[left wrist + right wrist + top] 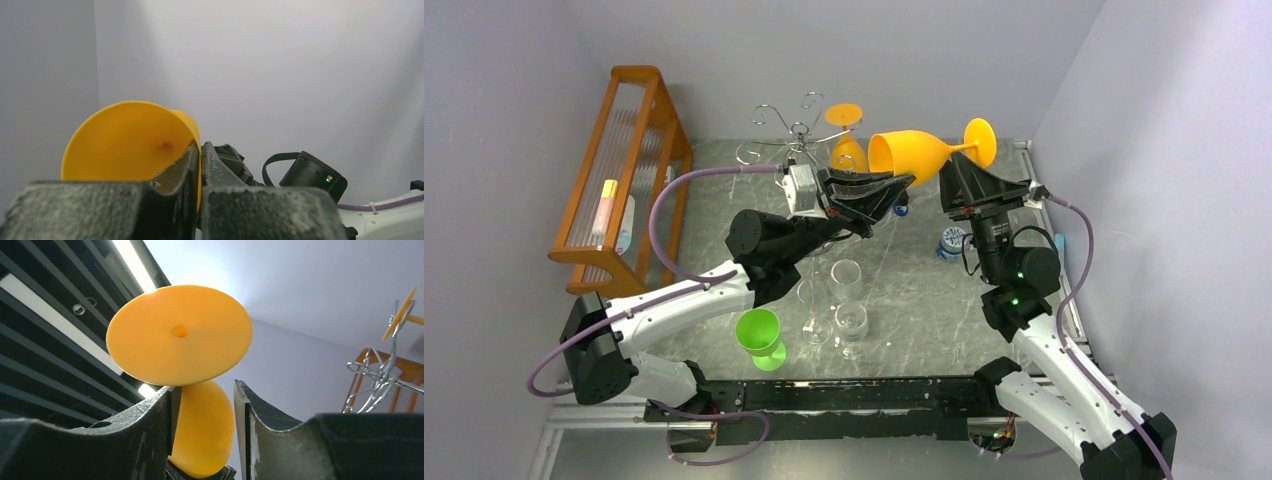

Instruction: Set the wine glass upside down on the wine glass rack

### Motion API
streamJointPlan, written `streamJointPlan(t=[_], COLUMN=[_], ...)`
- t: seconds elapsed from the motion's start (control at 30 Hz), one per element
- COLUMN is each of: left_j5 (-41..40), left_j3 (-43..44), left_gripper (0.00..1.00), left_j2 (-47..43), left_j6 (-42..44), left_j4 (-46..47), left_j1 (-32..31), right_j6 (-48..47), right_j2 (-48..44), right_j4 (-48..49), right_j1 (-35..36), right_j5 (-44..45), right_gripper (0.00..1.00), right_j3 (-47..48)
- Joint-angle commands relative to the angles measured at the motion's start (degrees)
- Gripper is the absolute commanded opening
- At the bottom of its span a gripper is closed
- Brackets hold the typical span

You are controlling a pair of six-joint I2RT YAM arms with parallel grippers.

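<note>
An orange wine glass (pixel 924 150) lies on its side in the air, bowl mouth to the left, foot (pixel 980 140) to the right. My left gripper (pixel 900 184) is shut on the bowl's rim; in the left wrist view (pixel 201 148) one finger is inside the bowl (pixel 130 142) and one outside. My right gripper (pixel 954 170) is open just below the stem; its wrist view (pixel 202 390) shows the jaws apart under the foot (pixel 180 335), touching nothing. The chrome wine glass rack (pixel 796 135) stands behind, also in the right wrist view (pixel 382 372), with a second orange glass (pixel 849 145) hanging on it upside down.
An orange wooden shelf (pixel 624 170) stands at the left. Three clear glasses (pixel 844 280) and a green cup (pixel 759 335) stand on the table in front of the arms. A small blue-and-white bottle (pixel 951 243) stands near the right arm.
</note>
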Motion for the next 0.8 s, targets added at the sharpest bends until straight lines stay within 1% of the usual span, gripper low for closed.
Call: streamJointPlan(t=[0.0,0.1,0.3,0.4,0.5,0.53,0.57,0.6,0.67,0.77], left_j5=[-0.1,-0.5,0.3,0.3,0.1,0.0,-0.4,-0.7,-1.7,-4.1], left_j3=[-1.0,-1.5,-2.4,-3.3,-4.0,-4.3,-4.6,-4.9,-5.8,-7.3], left_gripper=[0.05,0.05,0.05,0.05,0.05,0.08,0.14,0.24,0.4,0.56], left_j2=[0.4,0.4,0.3,-0.2,-0.8,-1.0,-1.2,-1.4,-1.9,-3.4], left_j6=[2.8,3.3,3.8,4.2,3.9,3.7,3.3,3.0,2.6,1.4], left_j4=[4.0,4.1,4.2,4.6,4.3,4.1,4.0,4.0,3.3,2.3], left_j1=[-0.7,-0.8,-0.9,-0.9,-0.9,-0.9,-0.9,-0.9,-0.9,-0.9], right_j6=[3.3,4.0,4.2,3.4,2.4,2.2,1.9,1.4,-0.5,-5.1], right_j2=[1.7,2.7,3.4,3.3,3.1,3.0,3.0,2.9,2.5,1.3], right_j4=[5.4,9.2,10.1,9.6,9.0,8.7,8.0,7.3,5.3,3.0], right_j1=[-0.2,-0.2,-0.2,-0.2,-0.1,-0.2,-0.2,-0.2,-0.2,-0.2], right_j5=[1.3,1.3,1.6,1.5,1.3,1.3,1.2,1.2,1.1,1.6], right_gripper=[0.45,0.45,0.45,0.39,0.23,0.17,0.09,0.0,0.0,0.0], right_j3=[1.4,0.9,1.5,2.0,2.1,2.1,2.2,2.3,2.9,3.6])
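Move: The stem of the held orange wine glass, near its foot, lies about 1 cm ahead of and 1 cm above the right hand. From the left hand, still pinching the bowl's wall by the rim, it is roughly 6 cm ahead, 7 cm to the right and about level. The rack's top is some 13 cm ahead of the right hand, 24 cm left and 15 cm lower; the hanging orange glass is 13 cm ahead, 16 cm left and about 25 cm lower. The right fingers close on the stem just behind the foot and pinch it, after that hand rises about 1 cm, staying otherwise nearly in place. With the stem caught, the left fingers open about halfway and let go of the bowl's wall; the left hand sinks some 3 cm in all, beginning before it lets go. ##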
